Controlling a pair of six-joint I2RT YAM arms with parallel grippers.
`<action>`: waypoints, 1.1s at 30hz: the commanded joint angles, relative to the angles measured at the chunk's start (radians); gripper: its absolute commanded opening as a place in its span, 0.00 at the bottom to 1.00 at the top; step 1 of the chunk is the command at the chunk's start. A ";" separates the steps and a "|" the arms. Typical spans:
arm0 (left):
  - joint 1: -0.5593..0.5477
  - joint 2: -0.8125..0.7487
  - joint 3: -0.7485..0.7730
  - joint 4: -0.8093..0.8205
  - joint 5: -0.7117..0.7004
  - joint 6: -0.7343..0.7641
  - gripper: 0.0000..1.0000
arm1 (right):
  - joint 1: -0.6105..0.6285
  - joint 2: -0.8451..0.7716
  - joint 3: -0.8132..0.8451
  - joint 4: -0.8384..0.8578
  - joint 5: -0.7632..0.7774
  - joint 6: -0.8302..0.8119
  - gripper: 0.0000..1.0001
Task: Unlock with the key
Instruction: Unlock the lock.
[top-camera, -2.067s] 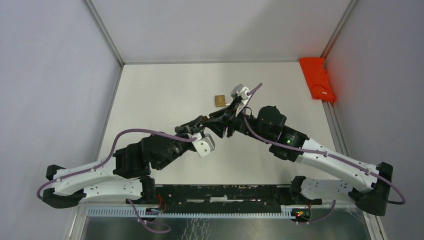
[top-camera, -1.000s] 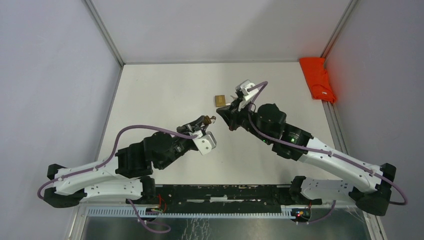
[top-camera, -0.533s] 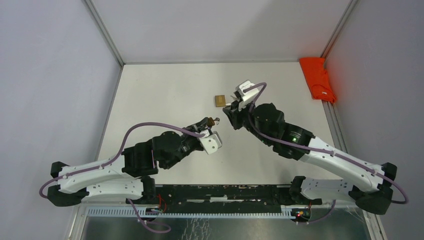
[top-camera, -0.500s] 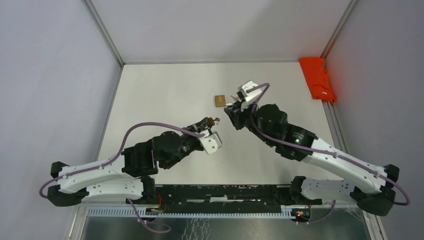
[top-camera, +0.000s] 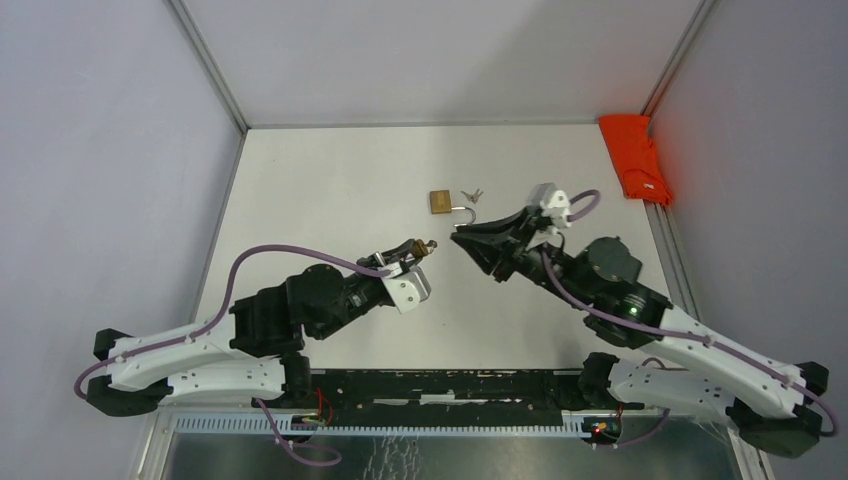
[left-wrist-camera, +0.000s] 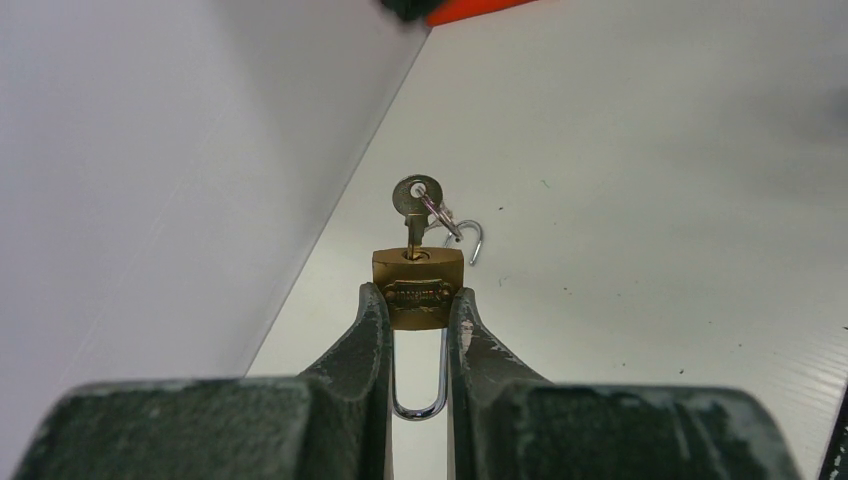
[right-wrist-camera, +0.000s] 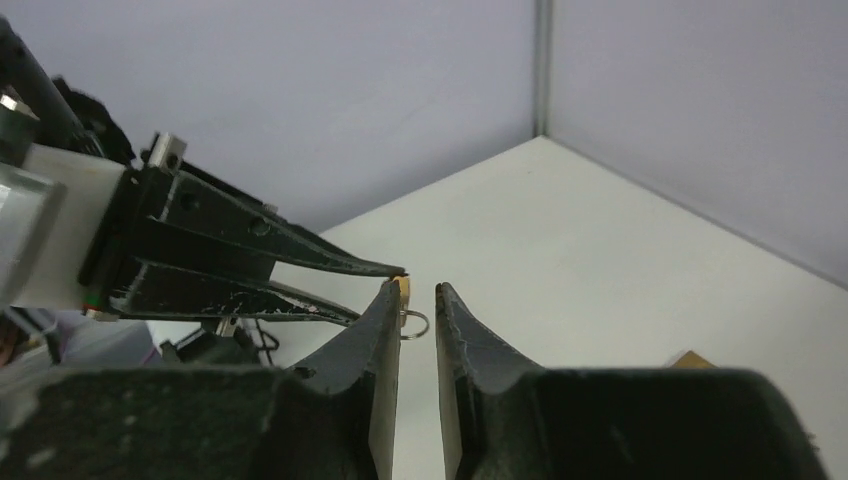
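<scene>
My left gripper (top-camera: 421, 246) is shut on a small brass padlock (left-wrist-camera: 418, 290), its fingers pinching the body from both sides. The silver shackle (left-wrist-camera: 420, 405) hangs back between the fingers. A silver key (left-wrist-camera: 414, 200) with a ring stands in the keyhole, pointing away from the gripper. My right gripper (top-camera: 460, 238) faces the left one from the right, a short way off. Its fingers (right-wrist-camera: 386, 310) stand slightly apart with nothing between them. The key ring (right-wrist-camera: 414, 322) shows through the gap, beyond the tips.
A second brass padlock (top-camera: 440, 201) lies on the table further back with its shackle open and small keys (top-camera: 473, 195) beside it. Its corner shows in the right wrist view (right-wrist-camera: 690, 358). An orange cloth (top-camera: 637, 158) lies at the back right edge.
The right arm has swung right and its wrist has turned, uncovering the keys by the table padlock; its tips now point at the held padlock. The left arm pulled back slightly, still holding the padlock.
</scene>
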 joint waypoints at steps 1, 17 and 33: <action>-0.003 0.000 0.027 0.030 0.035 -0.053 0.02 | 0.005 0.064 -0.020 0.091 -0.131 0.024 0.25; -0.003 -0.036 0.010 0.018 0.024 -0.063 0.02 | 0.005 0.152 0.018 0.105 -0.179 0.031 0.04; -0.003 -0.037 0.027 0.005 0.024 -0.057 0.02 | 0.005 0.213 0.041 0.072 -0.162 0.026 0.00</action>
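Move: The key standing in the small padlock's keyhole lies about 5 cm to the right hand's left, level with it fore and aft and 3 cm below. The small padlock's body is just past it, 7 cm left of that hand and 4 below; on the table the big padlock lies some 25 cm ahead, 1 left and 38 down. From the left hand, which holds the small padlock, the key is about 2 cm right, 1 ahead and 1 above. The right hand swings left and down to the key, covering about 4 cm left and nearly as much down in the first quick stroke, its fingers parted and the wrist turning some 10 degrees counter-clockwise, then creeps another 1 to 2 cm left as the fingers shut fully and pinch the key's bow. The left hand keeps its grip on the small padlock's body, with the key end facing the incoming fingers, and drifts only about a centimetre left and down. ##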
